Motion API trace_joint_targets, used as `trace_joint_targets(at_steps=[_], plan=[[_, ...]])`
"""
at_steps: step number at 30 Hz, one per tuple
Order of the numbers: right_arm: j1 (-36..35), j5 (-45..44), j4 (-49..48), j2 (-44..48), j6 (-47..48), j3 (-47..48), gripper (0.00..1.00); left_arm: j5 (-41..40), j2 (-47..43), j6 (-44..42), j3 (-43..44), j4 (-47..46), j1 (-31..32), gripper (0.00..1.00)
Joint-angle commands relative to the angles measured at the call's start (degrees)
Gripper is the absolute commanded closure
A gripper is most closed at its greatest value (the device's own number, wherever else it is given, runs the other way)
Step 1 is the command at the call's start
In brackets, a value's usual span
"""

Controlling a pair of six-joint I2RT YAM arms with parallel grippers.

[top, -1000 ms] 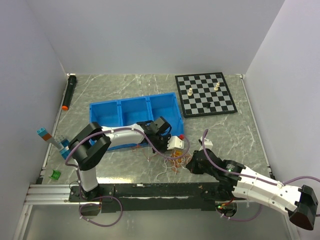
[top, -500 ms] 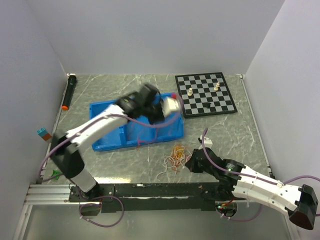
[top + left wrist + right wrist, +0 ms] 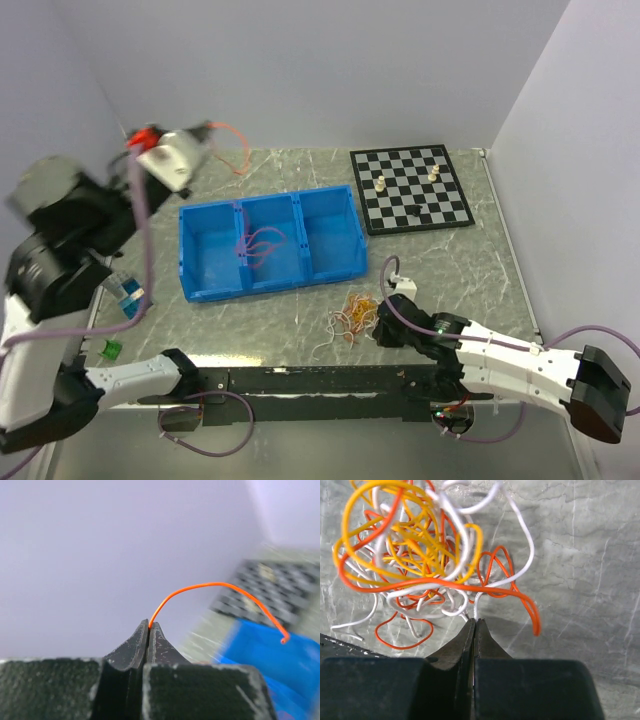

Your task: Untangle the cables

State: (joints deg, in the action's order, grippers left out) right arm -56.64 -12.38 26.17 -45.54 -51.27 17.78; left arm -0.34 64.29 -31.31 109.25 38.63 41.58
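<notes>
The cables [image 3: 350, 313] lie in a tangled heap of orange, yellow and white loops on the marble table, in front of the blue bin. My right gripper [image 3: 379, 323] sits low at the heap's right edge. In the right wrist view the heap [image 3: 420, 550] fills the top, and the right gripper [image 3: 475, 622] is shut on a white cable [image 3: 476, 607] at its near edge. My left gripper [image 3: 207, 133] is raised high at the far left, blurred. It is shut on one orange cable [image 3: 210, 584], which arcs free of the heap from the left gripper [image 3: 149, 624].
A blue three-compartment bin [image 3: 330, 268] stands mid-table. A chessboard [image 3: 410, 187] with a few pieces lies at the back right. Small toy blocks [image 3: 128, 292] and a green piece [image 3: 110, 348] sit near the left edge. White walls close in on three sides.
My left arm has swung from the heap up over the bin to the far left, pulling one orange cable away. The right gripper has stayed shut at the heap.
</notes>
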Motion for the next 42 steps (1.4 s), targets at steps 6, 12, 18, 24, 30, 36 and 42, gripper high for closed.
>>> trace_joint_targets(at_steps=[6, 12, 18, 24, 30, 36, 42], plan=[[-0.7, -1.7, 0.0, 2.6, 2.6, 6.8, 1.00, -19.6, -6.3, -10.0, -11.3, -18.7, 0.0, 0.99], [-1.2, -1.8, 0.6, 4.8, 2.6, 7.5, 1.00, -22.2, -11.6, -14.2, -28.4, -28.5, -1.1, 0.99], [-1.9, -1.5, 0.7, 6.2, 2.1, 6.8, 1.00, -17.9, -10.3, -13.3, -35.8, -36.2, -11.6, 0.99], [-1.9, -1.8, 1.5, 7.7, 1.7, 6.1, 1.00, -14.1, -8.6, -12.7, -40.2, -38.2, -19.8, 0.99], [-1.9, -2.0, 1.3, 7.8, 1.3, 5.6, 1.00, -11.1, -8.0, -10.4, -43.9, -38.9, -22.9, 0.99], [-1.9, -1.9, 0.6, 7.0, 1.0, 5.7, 1.00, -9.3, -7.8, -7.5, -47.8, -36.2, -23.1, 0.99], [-2.0, -0.5, -1.2, 9.1, 2.3, 5.3, 1.00, -8.4, -4.2, -4.5, -55.2, -33.6, -24.7, 0.92]])
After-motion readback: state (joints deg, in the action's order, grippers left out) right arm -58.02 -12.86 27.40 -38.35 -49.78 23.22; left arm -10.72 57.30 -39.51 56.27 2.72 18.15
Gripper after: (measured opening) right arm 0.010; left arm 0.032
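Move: The loose orange cable hangs from the left fingers; the blue tray's left compartment lies about 6 cm ahead, 12 cm left and 54 cm below that hand. The middle compartment is some 7 cm ahead, level sideways and equally low; the remaining tangle is about 8 cm back, 17 cm right and 55 cm down. From the right hand, gripping a white strand, the tangle lies about 3 cm ahead, 5 cm left and 1 cm lower. The orange cable, still pinched in the left fingers, is first carried some 6 cm up and to the left, then swings down about 25 cm and forward towards the tray's left compartment, also ending farther left, the wrist turning roughly 35 degrees counter-clockwise. Meanwhile the right hand keeps its pinch on the white strand, rises about 6 cm with a slight shift left, then holds still. ##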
